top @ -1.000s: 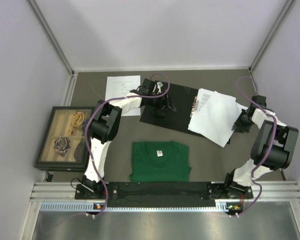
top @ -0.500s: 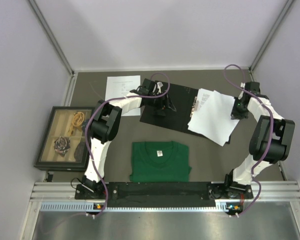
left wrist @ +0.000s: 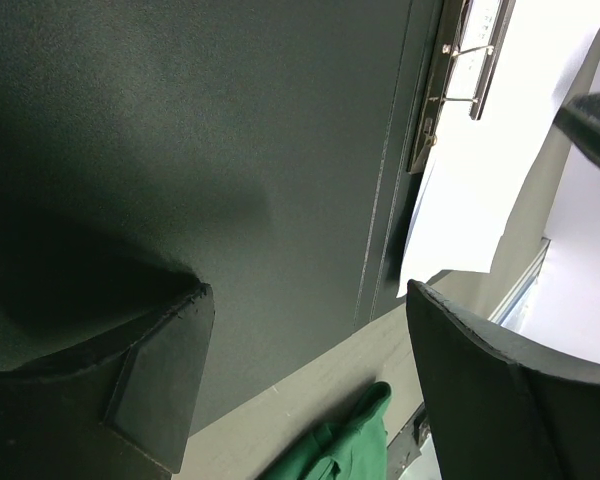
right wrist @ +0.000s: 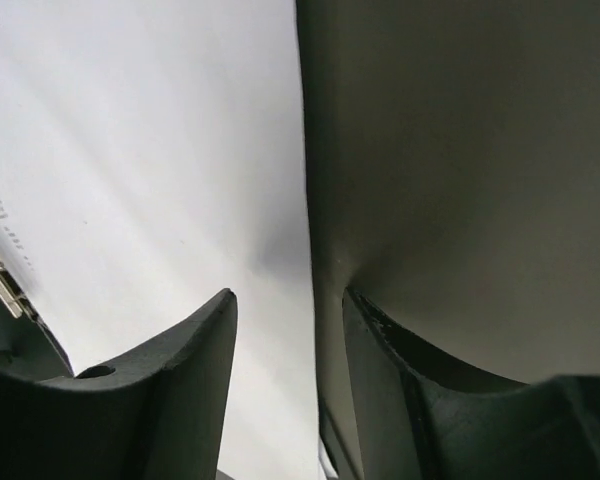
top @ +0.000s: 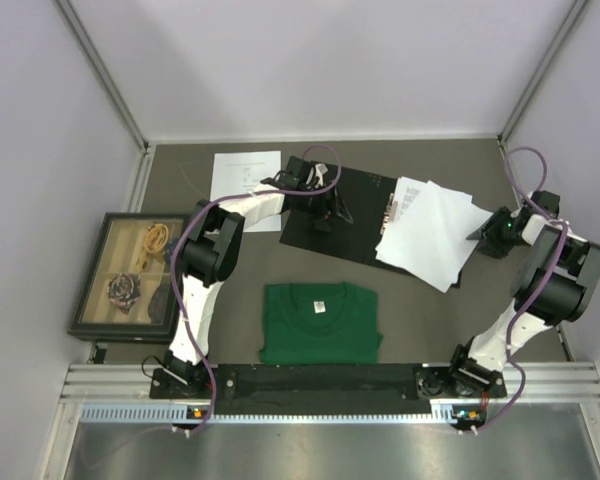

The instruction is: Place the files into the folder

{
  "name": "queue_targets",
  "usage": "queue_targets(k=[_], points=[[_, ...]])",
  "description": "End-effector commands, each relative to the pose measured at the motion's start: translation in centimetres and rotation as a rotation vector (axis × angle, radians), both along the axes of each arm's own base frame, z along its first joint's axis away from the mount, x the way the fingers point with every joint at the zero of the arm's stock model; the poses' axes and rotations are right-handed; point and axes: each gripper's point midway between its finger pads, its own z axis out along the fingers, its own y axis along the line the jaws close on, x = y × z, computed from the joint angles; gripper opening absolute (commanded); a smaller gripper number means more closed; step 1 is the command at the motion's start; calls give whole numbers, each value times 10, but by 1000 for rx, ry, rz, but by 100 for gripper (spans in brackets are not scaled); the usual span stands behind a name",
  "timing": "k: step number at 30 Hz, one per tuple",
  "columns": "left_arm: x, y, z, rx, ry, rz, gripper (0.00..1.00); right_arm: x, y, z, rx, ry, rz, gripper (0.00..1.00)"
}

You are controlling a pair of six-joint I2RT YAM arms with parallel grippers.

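Note:
The folder (top: 342, 208) lies open at the back middle, black inner face up, its clip (left wrist: 470, 70) along the right side. The files (top: 430, 232), a loose stack of white sheets, rest askew on the folder's right half under the clip. My left gripper (top: 320, 216) hovers open over the black inner face (left wrist: 230, 150), nothing between its fingers (left wrist: 308, 288). My right gripper (top: 479, 233) stands at the files' right edge. Its jaws (right wrist: 291, 295) are apart, straddling the paper edge (right wrist: 180, 180) without pinching it.
Another white printed sheet (top: 246, 176) lies apart at the back left. A dark-framed picture box (top: 127, 275) sits at the left. A folded green shirt (top: 320, 322) lies near the front middle, also seen past the left fingers (left wrist: 350, 440). Walls close in on three sides.
The right gripper swung up onto the files' right edge, shut, then drew back to the right and opened. The left arm has not moved.

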Motion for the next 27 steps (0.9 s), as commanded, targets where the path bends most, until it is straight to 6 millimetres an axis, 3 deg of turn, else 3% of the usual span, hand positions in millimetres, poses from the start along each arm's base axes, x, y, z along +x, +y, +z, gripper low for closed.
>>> queue_targets(k=[1, 11, 14, 18, 27], points=[[5, 5, -17, 42, -6, -4, 83, 35, -2, 8, 28, -105, 8, 47], [5, 7, -20, 50, -1, -7, 83, 54, -9, -3, 41, -119, 10, 38], [5, 7, -22, 56, 0, -7, 83, 59, -11, -2, 24, -134, 43, 26], [5, 8, -23, 58, 3, -6, 83, 66, -12, 5, -2, -176, 121, 1], [4, 8, -26, 62, 11, -5, 83, 78, -11, 18, -37, -251, 228, 0]])
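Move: The top loose sheet of the files has its middle about 13 cm to the left of the right hand and roughly level ahead, a couple of centimetres lower; its right edge already runs between the open fingers. The folder's metal rings are some 28 cm to the left and 9 cm farther out, the open folder's middle about 34 cm left and 5 cm ahead. From the left hand, the sheet lies about 31 cm to the right and 7 cm back. The top sheet's right edge is followed forward by the right hand, which slides about 5 cm towards the far corner with its fingers straddling the paper, tilting up a little. Slowing, it sinks slightly, shuts and pinches the edge, then twists some 8 degrees counter-clockwise. ##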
